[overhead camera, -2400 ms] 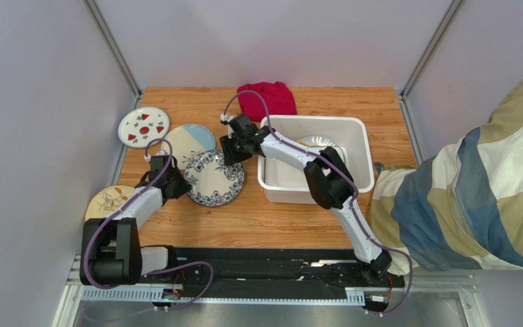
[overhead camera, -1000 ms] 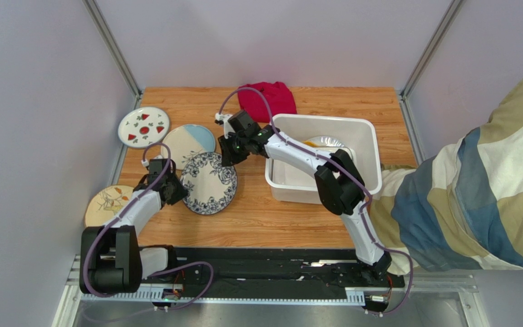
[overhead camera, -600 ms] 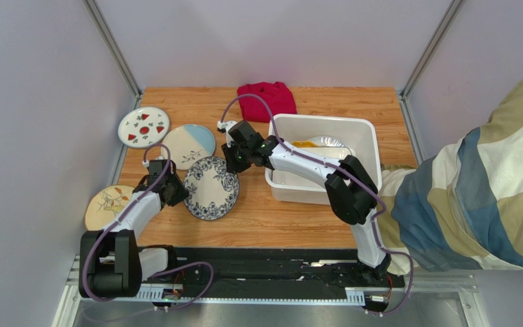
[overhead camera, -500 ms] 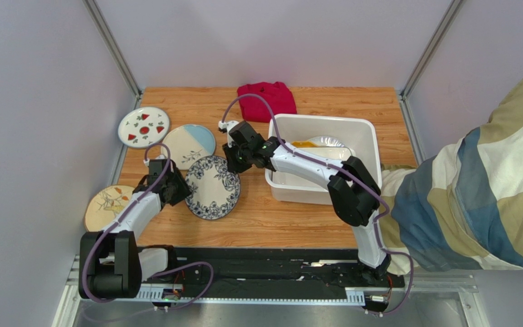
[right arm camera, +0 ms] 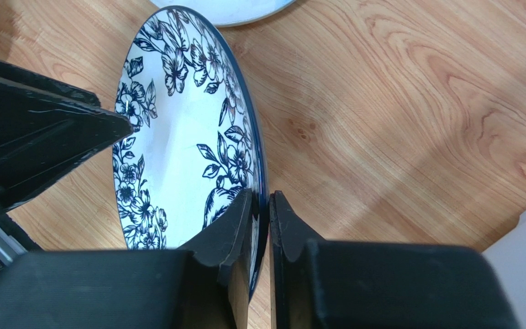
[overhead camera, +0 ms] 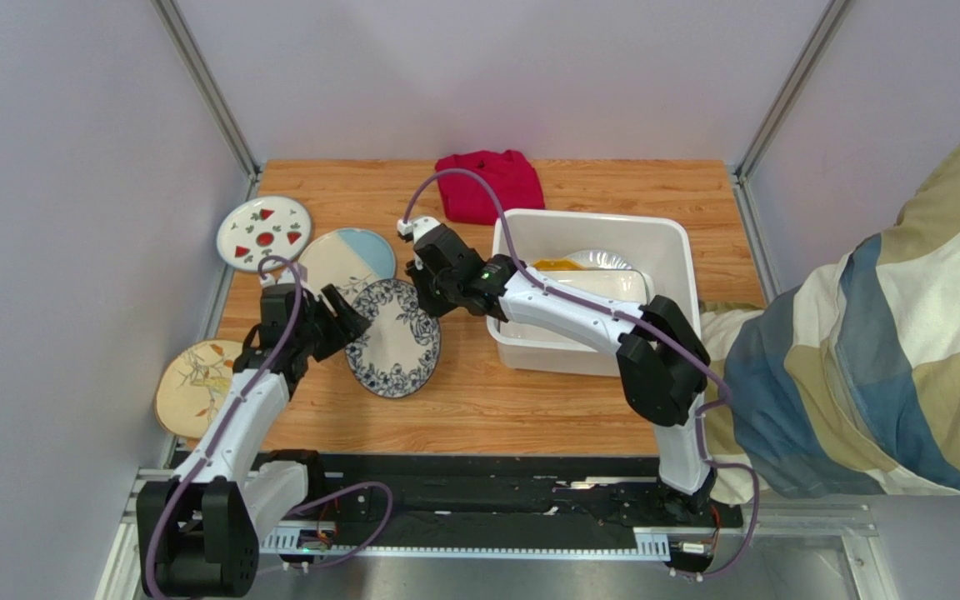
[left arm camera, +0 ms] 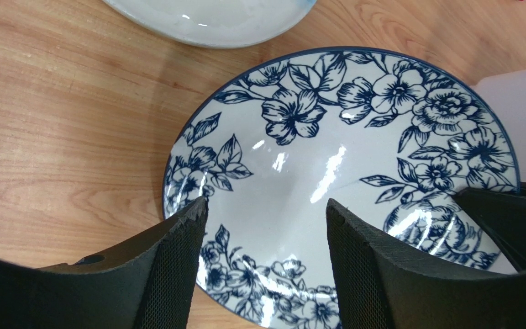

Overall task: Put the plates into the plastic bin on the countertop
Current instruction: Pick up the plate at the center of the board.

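The blue floral plate (overhead camera: 394,338) stands tilted on the countertop (overhead camera: 535,400), left of the plastic bin (overhead camera: 585,219). My right gripper (overhead camera: 430,300) is shut on the plate's right rim; in the right wrist view the gripper (right arm camera: 262,200) pinches the dark blue edge of the plate (right arm camera: 176,137). My left gripper (overhead camera: 350,320) is open at the plate's left edge. In the left wrist view the gripper (left arm camera: 266,205) has its fingers spread over the plate (left arm camera: 327,151), holding nothing. A white plate (overhead camera: 594,261) and a yellow plate (overhead camera: 556,264) lie in the bin.
A strawberry-print plate (overhead camera: 264,233), a cream-and-blue plate (overhead camera: 347,260) and a cream plate with a leaf sprig (overhead camera: 195,381) lie at the left. A folded red cloth (overhead camera: 488,181) sits at the back. A large patterned cloth lies right of the bin.
My left gripper has opened and let go of the floral plate's left edge. My right gripper has closed on the right rim, and the plate has tipped up more steeply.
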You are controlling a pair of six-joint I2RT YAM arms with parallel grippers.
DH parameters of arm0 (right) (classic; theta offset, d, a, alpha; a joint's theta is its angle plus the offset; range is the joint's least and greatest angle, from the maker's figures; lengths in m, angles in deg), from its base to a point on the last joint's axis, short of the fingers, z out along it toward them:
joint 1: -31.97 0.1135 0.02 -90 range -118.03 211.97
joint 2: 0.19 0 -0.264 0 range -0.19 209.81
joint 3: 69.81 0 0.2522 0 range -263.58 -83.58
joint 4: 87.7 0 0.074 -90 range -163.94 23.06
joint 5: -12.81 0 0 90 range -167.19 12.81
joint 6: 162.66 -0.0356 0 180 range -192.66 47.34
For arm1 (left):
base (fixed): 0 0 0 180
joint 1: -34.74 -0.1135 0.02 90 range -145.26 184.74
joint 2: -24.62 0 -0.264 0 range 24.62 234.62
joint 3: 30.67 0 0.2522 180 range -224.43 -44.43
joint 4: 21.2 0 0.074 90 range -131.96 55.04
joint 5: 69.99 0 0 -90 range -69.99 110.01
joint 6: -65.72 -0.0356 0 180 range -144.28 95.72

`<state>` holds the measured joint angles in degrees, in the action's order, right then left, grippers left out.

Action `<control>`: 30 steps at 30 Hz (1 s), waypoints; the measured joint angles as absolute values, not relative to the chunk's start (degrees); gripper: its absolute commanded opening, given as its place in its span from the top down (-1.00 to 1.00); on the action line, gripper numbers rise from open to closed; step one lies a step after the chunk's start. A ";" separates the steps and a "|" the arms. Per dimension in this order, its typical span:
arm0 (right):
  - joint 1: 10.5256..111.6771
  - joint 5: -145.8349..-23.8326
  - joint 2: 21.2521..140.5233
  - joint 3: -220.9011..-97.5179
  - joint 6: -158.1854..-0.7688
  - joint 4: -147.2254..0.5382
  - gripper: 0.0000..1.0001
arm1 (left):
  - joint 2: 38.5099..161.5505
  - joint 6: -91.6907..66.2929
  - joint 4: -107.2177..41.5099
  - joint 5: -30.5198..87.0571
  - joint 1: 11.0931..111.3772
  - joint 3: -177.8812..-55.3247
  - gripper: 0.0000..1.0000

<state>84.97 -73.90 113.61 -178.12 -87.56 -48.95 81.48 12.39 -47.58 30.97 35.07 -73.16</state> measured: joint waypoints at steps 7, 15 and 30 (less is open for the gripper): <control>85.14 -70.52 109.43 -178.18 -86.68 -44.92 1.00 | 77.70 12.28 -55.27 31.06 35.10 -82.52 -0.41; 84.94 -67.15 104.67 -178.51 -84.59 -39.66 1.00 | 77.40 9.15 -61.15 31.10 35.10 -94.76 -0.41; 82.87 -70.25 104.56 -187.87 -84.37 -34.59 1.00 | 82.12 3.51 -67.40 30.84 35.10 -104.38 -0.44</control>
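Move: The right gripper already holds the floral plate by its right rim; the plate's middle is about 5 cm to this hand's left, 5 cm back and 6 cm below. The bin's middle is some 29 cm to its right, 1 cm farther out and 6 cm lower; the blue-and-cream plate is about 13 cm left, 8 cm out and 11 cm down. From the open left gripper, the floral plate's middle lies roughly 8 cm right, 2 cm back, 3 cm below. Keep the right gripper shut on the floral plate's rim and lift it about 11 cm, shifting some 5 cm right towards the bin during the first half, then going almost straight up. Raise the left gripper some 16 cm, away from the plate and a little forward, fingers staying wide open and tipping up by about 10 degrees. ##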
